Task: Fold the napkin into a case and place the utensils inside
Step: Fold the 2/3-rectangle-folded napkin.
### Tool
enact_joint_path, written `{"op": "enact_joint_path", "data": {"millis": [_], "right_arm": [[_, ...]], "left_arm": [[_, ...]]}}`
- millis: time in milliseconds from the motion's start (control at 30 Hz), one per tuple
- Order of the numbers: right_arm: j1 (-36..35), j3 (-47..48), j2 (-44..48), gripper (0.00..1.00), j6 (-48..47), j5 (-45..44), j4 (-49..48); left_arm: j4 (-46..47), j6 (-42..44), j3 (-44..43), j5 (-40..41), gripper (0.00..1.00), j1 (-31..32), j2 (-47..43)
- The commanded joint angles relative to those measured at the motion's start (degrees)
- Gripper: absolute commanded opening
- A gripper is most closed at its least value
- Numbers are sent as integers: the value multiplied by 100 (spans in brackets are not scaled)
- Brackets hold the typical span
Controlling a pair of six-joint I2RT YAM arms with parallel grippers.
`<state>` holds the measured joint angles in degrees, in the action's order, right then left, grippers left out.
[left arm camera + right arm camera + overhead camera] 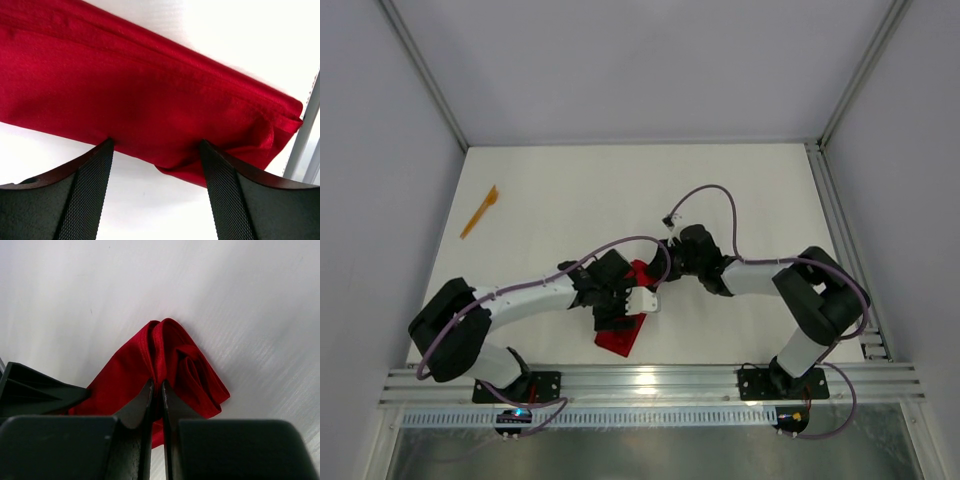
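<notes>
The red napkin [620,338] lies folded into a long narrow strip near the table's front middle, running diagonally under both grippers. In the left wrist view the napkin [150,90] stretches across the frame. My left gripper [156,145] is open, its fingertips resting at the strip's long edge with some of the cloth between them. My right gripper [156,382] is shut on a raised fold at the napkin's [180,360] bunched far end. From above, the left gripper [620,305] and right gripper [658,268] sit close together. One orange utensil [480,212] lies far off at the back left.
An aluminium rail [650,380] runs along the front edge and another rail [840,240] down the right side. White walls enclose the table. The rail [307,130] shows just past the napkin's end in the left wrist view.
</notes>
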<state>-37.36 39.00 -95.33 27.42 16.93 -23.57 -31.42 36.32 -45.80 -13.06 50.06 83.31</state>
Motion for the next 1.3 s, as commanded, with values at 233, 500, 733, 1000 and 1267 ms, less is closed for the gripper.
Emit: {"op": "enact_joint_path", "data": {"millis": [233, 500, 733, 1000, 1267], "right_arm": [[27, -24, 288, 4, -79, -778, 406], [19, -183, 278, 16, 18, -1270, 590], [19, -33, 497, 42, -360, -1551, 1065], [-183, -16, 1631, 54, -887, -2457, 1900], [-386, 97, 1168, 50, -756, -1166, 1180]], "left_arm": [[883, 130, 361, -145, 76, 319, -8], [751, 174, 300, -197, 76, 408, 98], [786, 209, 309, -162, 75, 408, 115], [795, 297, 309, -118, 75, 408, 142], [786, 315, 317, -144, 75, 408, 142]]}}
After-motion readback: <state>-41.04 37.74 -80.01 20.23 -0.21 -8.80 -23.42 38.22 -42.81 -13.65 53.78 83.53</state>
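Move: The folded napkin lies beneath the left hand, its middle some 2 cm ahead, 3 cm to the right and 1 cm below; its near end is about 7 cm back and 1 cm left, the front rail about 11 cm straight back. For the right hand, which already pinches a fold of cloth, the napkin's far end lies about 1 cm ahead, 2 cm left and 3 cm below, and the left gripper about 12 cm back and 9 cm left. The napkin's pinched far end is drawn about 3 cm to the right and lowered by the right hand, whose fingers then open and let go; the freed hand swings farther right while rising nearly 6 cm, then turns back left above the cloth. The left hand, fingers still spread on the strip, slides about 2 cm right with it, settling slightly lower, then holds. ##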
